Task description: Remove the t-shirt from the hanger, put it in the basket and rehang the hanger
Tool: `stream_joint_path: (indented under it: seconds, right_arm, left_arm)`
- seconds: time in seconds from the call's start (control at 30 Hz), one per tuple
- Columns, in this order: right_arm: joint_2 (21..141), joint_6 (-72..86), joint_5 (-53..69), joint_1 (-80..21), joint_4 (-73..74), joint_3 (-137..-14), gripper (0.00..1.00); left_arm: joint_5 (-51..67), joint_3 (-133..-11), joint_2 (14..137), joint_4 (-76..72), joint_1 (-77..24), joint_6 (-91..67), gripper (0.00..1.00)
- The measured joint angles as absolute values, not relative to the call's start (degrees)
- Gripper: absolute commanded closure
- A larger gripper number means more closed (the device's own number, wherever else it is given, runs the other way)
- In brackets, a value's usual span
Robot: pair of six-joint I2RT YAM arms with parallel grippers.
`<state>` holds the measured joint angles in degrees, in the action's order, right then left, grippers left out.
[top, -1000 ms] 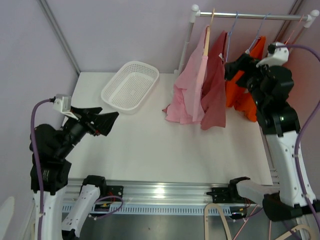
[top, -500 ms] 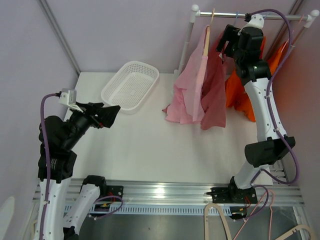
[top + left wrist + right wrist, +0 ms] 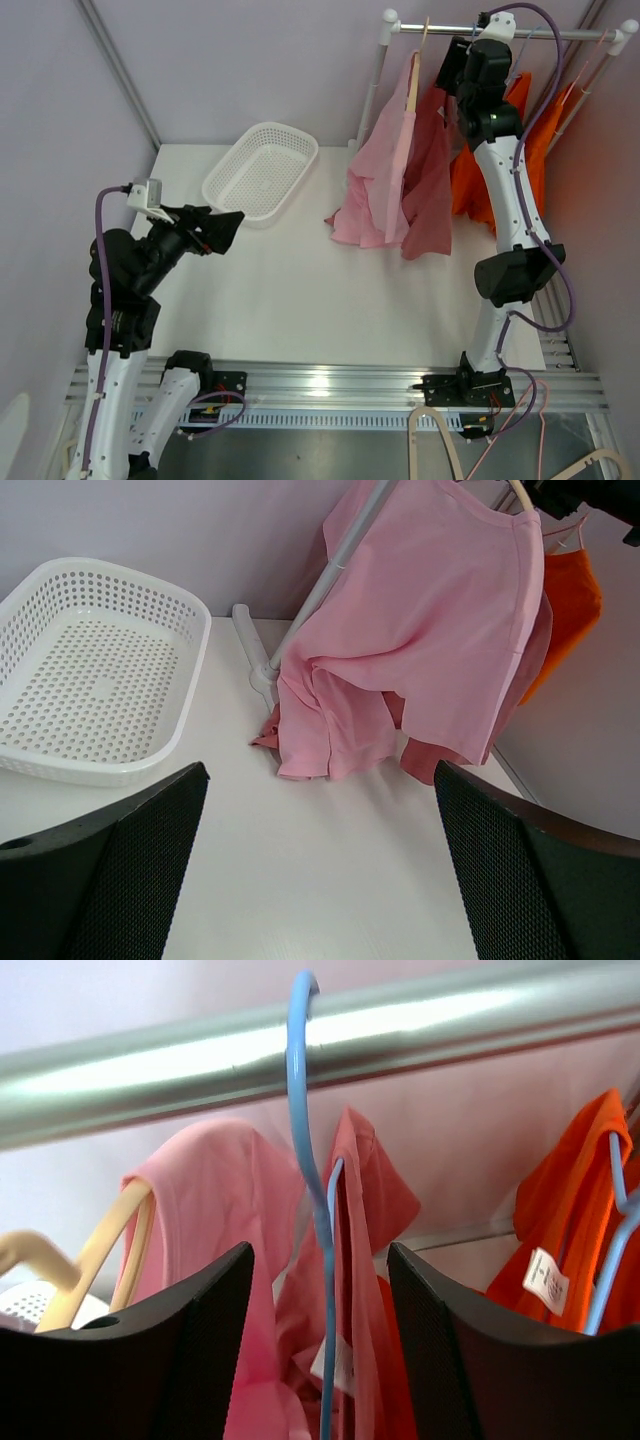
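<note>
A pink t-shirt [image 3: 375,190] hangs on a cream hanger [image 3: 100,1245] at the left end of the rail [image 3: 560,33]. A darker red t-shirt [image 3: 432,190] hangs beside it on a blue hanger [image 3: 305,1140], and an orange one [image 3: 478,190] further right. My right gripper [image 3: 452,68] is raised just under the rail, closing, with the blue hanger's wire and the red shirt [image 3: 365,1260] between its jaws, not touching. My left gripper [image 3: 225,232] is open and empty above the table's left side, facing the pink shirt [image 3: 430,630].
A white perforated basket [image 3: 260,170] sits at the table's back left. The rack's upright post [image 3: 320,590] stands on the table behind the pink shirt. A second blue hanger [image 3: 615,1240] carries the orange shirt.
My right arm has stretched up from beside the orange shirt to the rail at the blue hanger. My left gripper has lowered slightly and shifted right.
</note>
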<state>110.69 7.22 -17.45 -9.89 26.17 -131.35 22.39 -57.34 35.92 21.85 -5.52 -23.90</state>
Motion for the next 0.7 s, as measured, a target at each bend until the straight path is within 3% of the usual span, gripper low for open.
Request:
stream_joint_path:
  seconds: [0.1, 0.13, 0.2, 0.23, 0.3, 0.33, 0.7]
  right_arm:
    - [112.86, 6.79, -17.56, -9.72, 26.15, -133.78, 0.40]
    - [113.47, 6.52, -17.63, -9.61, 26.15, -133.97, 0.45]
    - [113.99, 5.93, -17.69, -9.45, 26.20, -133.97, 0.58]
    - [114.17, 5.61, -17.69, -9.37, 26.20, -133.97, 0.72]
    - [114.24, 5.21, -17.78, -9.21, 26.06, -133.97, 0.86]
    - [114.24, 4.86, -17.78, -9.17, 25.91, -133.99, 0.98]
    - [115.18, 2.35, -18.09, -9.15, 25.82, -136.46, 1.00]
  left_arm:
    - [22.22, -57.17, 35.70, 21.47, -5.52, -23.88, 0.00]
    - [22.22, -57.17, 35.75, 21.47, -5.52, -23.86, 0.00]
    - [22.22, -57.17, 35.92, 21.47, -5.52, -23.79, 0.01]
    - [22.15, -57.17, 35.99, 21.50, -5.52, -23.66, 0.00]
    - [21.96, -57.14, 36.01, 21.50, -5.52, -23.40, 0.00]
    - [21.65, -57.14, 35.99, 21.50, -5.52, -23.33, 0.01]
    - [21.04, -57.08, 35.90, 21.50, -5.52, -22.46, 0.00]
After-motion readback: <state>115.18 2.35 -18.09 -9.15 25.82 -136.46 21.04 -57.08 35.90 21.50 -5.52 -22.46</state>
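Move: The neck of the blue hanger stands between the right hand's open fingers, about 2 cm ahead, 1 cm right and 1 cm lower, with the rail roughly 2 cm ahead and 7 cm above the hand. The wooden hanger's neck is about 7 cm left and 2 cm ahead; the red t-shirt hangs some 15 cm below, about 1 cm left and 1 cm ahead. From the left hand, the blue neck lies about 33 cm ahead, 40 cm right and 5 cm higher. The right hand eases about 2 cm forward beneath the rail, dipping and edging right by roughly 1 cm each, so that the half-open fingers go around the blue hanger's neck. They close fully and pinch the thin neck just under the hook, then the hand lifts about 1 cm with the grip kept, rolling some 5 degrees so its right side drops. ##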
